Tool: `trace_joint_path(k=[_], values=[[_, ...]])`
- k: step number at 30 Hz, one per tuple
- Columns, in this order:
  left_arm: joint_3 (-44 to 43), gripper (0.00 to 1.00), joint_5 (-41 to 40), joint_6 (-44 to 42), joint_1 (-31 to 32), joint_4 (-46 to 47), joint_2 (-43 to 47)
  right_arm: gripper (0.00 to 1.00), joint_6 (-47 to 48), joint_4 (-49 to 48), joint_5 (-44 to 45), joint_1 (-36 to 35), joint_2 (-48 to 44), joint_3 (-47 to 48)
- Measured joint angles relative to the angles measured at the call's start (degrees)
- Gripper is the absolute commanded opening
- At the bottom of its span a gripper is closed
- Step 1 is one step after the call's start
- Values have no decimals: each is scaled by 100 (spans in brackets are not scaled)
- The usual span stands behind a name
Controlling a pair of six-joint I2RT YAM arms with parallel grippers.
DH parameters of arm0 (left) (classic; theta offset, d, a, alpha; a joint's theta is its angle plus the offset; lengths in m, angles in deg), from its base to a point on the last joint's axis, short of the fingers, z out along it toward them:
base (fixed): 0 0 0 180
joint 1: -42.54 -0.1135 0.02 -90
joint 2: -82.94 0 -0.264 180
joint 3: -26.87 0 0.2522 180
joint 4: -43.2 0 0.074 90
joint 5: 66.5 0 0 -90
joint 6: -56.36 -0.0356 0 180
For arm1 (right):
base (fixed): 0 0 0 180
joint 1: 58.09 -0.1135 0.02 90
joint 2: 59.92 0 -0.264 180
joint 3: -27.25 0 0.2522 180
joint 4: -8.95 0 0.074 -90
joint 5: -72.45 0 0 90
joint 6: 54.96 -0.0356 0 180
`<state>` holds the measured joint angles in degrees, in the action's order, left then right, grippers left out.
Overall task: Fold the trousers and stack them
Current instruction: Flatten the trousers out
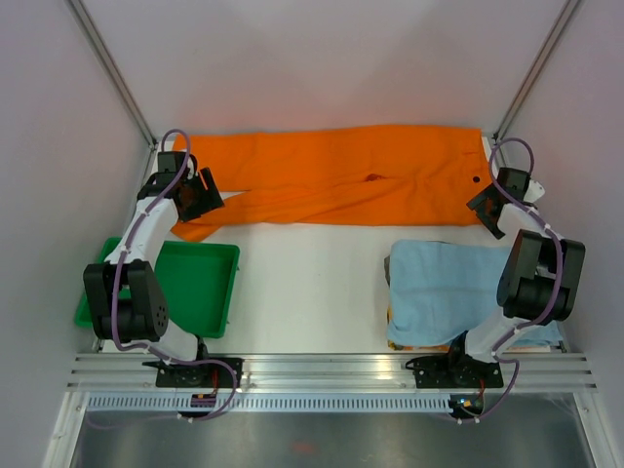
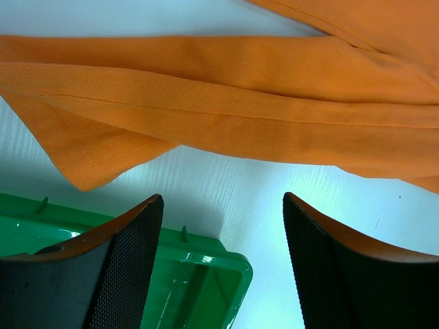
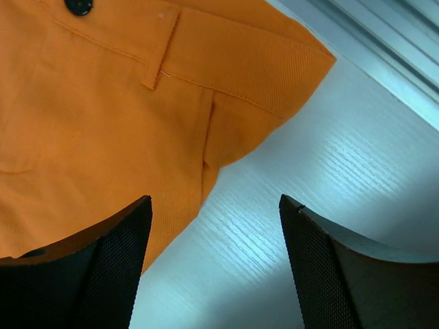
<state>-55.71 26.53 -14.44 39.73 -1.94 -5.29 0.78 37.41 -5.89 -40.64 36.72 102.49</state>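
The bright orange trousers [image 1: 341, 175] lie spread flat across the far part of the white table, waist to the right and both legs running left. My left gripper [image 1: 200, 193] hovers open at the leg ends; in the left wrist view the trousers' legs [image 2: 240, 96] lie just beyond the left gripper [image 2: 223, 199], which has nothing between its fingers. My right gripper [image 1: 486, 210] stands open by the waist's near right corner. In the right wrist view the waistband [image 3: 89, 123] with its dark button [image 3: 79, 5] lies past the empty right gripper [image 3: 214, 199], whose left finger overlaps the fabric's edge.
A green tray [image 1: 195, 283] sits at the near left, its corner [image 2: 206, 257] under my left gripper. A folded light blue cloth [image 1: 448, 288] lies at the near right beside the right arm's base. Metal frame posts and grey walls close in the far corners.
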Motion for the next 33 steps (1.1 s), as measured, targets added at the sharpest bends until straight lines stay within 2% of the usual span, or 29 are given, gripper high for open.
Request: trace_joint_path(k=[7, 10, 13, 14, 16, 17, 23, 27, 31, 33], values=[[0, 76, -13, 0, 0, -2, 0, 75, -511, -669, 48, 4, 544, -210], [0, 76, -94, 0, 0, -4, 0, 66, -601, -975, 105, -2, 754, -201], [0, 77, -146, 0, 0, -9, 0, 49, -623, -1198, 144, 4, 949, -111], [0, 77, -153, 0, 0, -20, 0, 33, -608, -1261, 153, 4, 1045, -28], [2, 76, -168, 2, 0, -50, 0, 16, -531, -1381, 160, 4, 1248, 149], [7, 76, -197, 0, 0, -66, 0, 0, -498, -1412, 151, 9, 1338, 227], [262, 75, -472, -17, 199, -116, 260, 0, -240, -1263, 15, 20, 1285, 396], [269, 75, -549, -61, 713, -39, 313, 0, 114, -772, -44, 20, 656, 448], [140, 75, -540, -120, 1147, -22, 195, 1, 570, -61, -129, -26, 138, 1036], [-63, 75, -501, -181, 1331, -35, 33, 7, 765, 175, -157, -31, 15, 1305]])
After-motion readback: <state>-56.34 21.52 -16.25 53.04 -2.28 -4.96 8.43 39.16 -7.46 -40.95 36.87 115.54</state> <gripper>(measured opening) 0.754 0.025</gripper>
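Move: The near edge of the trousers' waist end lies about 5 cm ahead of the open right hand, 2 cm to its right and 5 cm below; from this hand the black button is some 12 cm ahead, and the waist corner 7 cm ahead and 9 cm right. For the left hand, the near leg is roughly 12 cm straight ahead and 12 cm below; the green tray's middle is about 11 cm back, 18 cm left and 10 cm below. The right hand sinks about 5 cm, then slides forward as far along the table towards the waist end, pinches its near edge as the fingers shut, and at once lifts the cloth some 13 cm from the low point. Meanwhile the left hand, still wide open and clear of the cloth, dips back slightly, then swings about 7 cm right in front of the near leg, turning roughly 10 degrees clockwise. ##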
